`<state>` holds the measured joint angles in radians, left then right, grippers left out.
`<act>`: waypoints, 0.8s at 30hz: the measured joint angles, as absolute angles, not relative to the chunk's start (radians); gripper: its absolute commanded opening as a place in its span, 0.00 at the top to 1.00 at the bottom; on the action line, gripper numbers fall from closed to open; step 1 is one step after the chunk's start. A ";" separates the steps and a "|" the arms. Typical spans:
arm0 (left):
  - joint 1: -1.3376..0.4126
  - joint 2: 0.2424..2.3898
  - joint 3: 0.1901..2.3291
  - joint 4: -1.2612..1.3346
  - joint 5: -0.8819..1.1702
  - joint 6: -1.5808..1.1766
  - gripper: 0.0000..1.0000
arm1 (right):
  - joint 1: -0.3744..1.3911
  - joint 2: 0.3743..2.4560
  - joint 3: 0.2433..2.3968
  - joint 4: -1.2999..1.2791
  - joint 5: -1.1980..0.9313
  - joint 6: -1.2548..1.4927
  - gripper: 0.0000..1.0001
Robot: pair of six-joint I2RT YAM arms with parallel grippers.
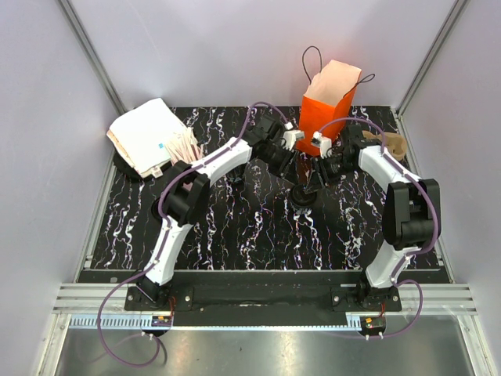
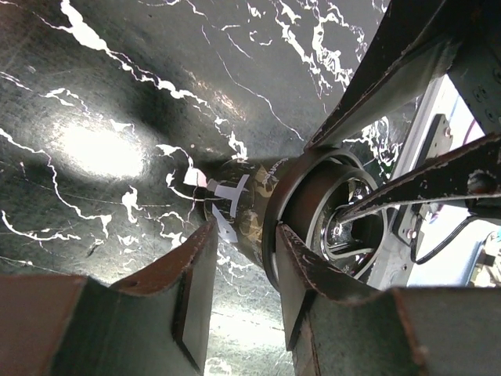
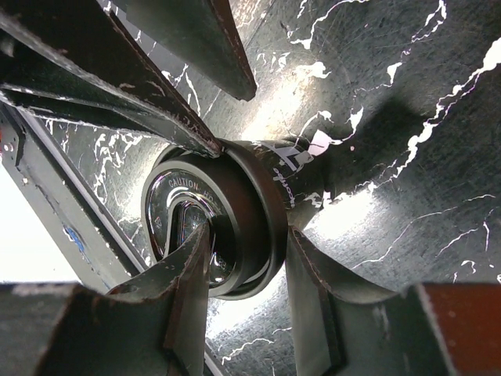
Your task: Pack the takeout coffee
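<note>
The takeout coffee is a small black cup with a dark lid marked "CAUTION HOT". It stands mid-table in front of the orange paper bag. Both grippers meet over it from opposite sides. My left gripper has one finger on the lid's edge and the other against the cup's wall. My right gripper pinches the lid's rim, one finger on the lid's top and one under the rim. In the top view the left gripper and right gripper hide only part of the cup.
A stack of white paper bags lies at the back left, with a pink cup of wooden sticks beside it. Something brown lies at the back right. The orange bag stands open-topped against the back wall.
</note>
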<state>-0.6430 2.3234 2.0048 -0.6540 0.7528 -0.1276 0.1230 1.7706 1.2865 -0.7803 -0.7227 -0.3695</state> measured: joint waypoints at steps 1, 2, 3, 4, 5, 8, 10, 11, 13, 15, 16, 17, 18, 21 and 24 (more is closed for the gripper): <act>-0.645 2.324 2.010 -0.663 0.750 -0.123 0.63 | 0.124 1.766 1.281 -0.776 -0.722 -0.369 0.62; -0.646 2.324 2.012 -0.669 0.747 -0.120 0.63 | 0.124 1.764 1.277 -0.773 -0.722 -0.369 0.62; -0.647 2.325 2.016 -0.675 0.746 -0.116 0.62 | 0.124 1.760 1.272 -0.768 -0.723 -0.369 0.62; -0.648 2.325 2.018 -0.678 0.745 -0.113 0.61 | 0.124 1.759 1.271 -0.766 -0.723 -0.368 0.62; -0.648 2.326 2.020 -0.681 0.743 -0.112 0.59 | 0.124 1.758 1.268 -0.762 -0.723 -0.366 0.62; -0.648 2.325 2.021 -0.680 0.732 -0.111 0.44 | 0.125 1.752 1.263 -0.756 -0.721 -0.362 0.62; -0.641 2.326 2.025 -0.685 0.721 -0.113 0.34 | 0.126 1.748 1.262 -0.757 -0.717 -0.359 0.62; -0.638 2.327 2.028 -0.688 0.717 -0.113 0.32 | 0.127 1.746 1.262 -0.757 -0.715 -0.357 0.62; -0.630 2.330 2.035 -0.704 0.710 -0.125 0.27 | 0.132 1.743 1.262 -0.755 -0.709 -0.349 0.62; -0.623 2.334 2.044 -0.717 0.709 -0.132 0.25 | 0.139 1.738 1.262 -0.752 -0.698 -0.337 0.62; -0.619 2.334 2.046 -0.719 0.709 -0.138 0.23 | 0.142 1.736 1.262 -0.752 -0.692 -0.330 0.62; -0.614 2.334 2.047 -0.717 0.709 -0.144 0.22 | 0.145 1.734 1.262 -0.751 -0.688 -0.320 0.62; -0.611 2.334 2.048 -0.714 0.709 -0.150 0.22 | 0.149 1.734 1.262 -0.748 -0.684 -0.310 0.62; -0.599 2.334 2.049 -0.699 0.712 -0.166 0.20 | 0.160 1.734 1.262 -0.742 -0.670 -0.276 0.62; -0.588 2.326 2.039 -0.671 0.719 -0.181 0.18 | 0.162 1.734 1.261 -0.735 -0.661 -0.244 0.62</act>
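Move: The lidded cup's middle lies about 4 cm back, 3 cm right and 5 cm below the left hand, and roughly 3 cm back, 2 cm left and 4 cm below the right, which already pinches its rim. From the left hand, the second cup stands some 16 cm left, 2 cm ahead and 5 cm lower; the orange bag is about 15 cm ahead, 9 cm right and level in height. Left fingers spread wide, drawing about 3 cm forward and 2 cm left from the cup; right keeps its rim pinch. ##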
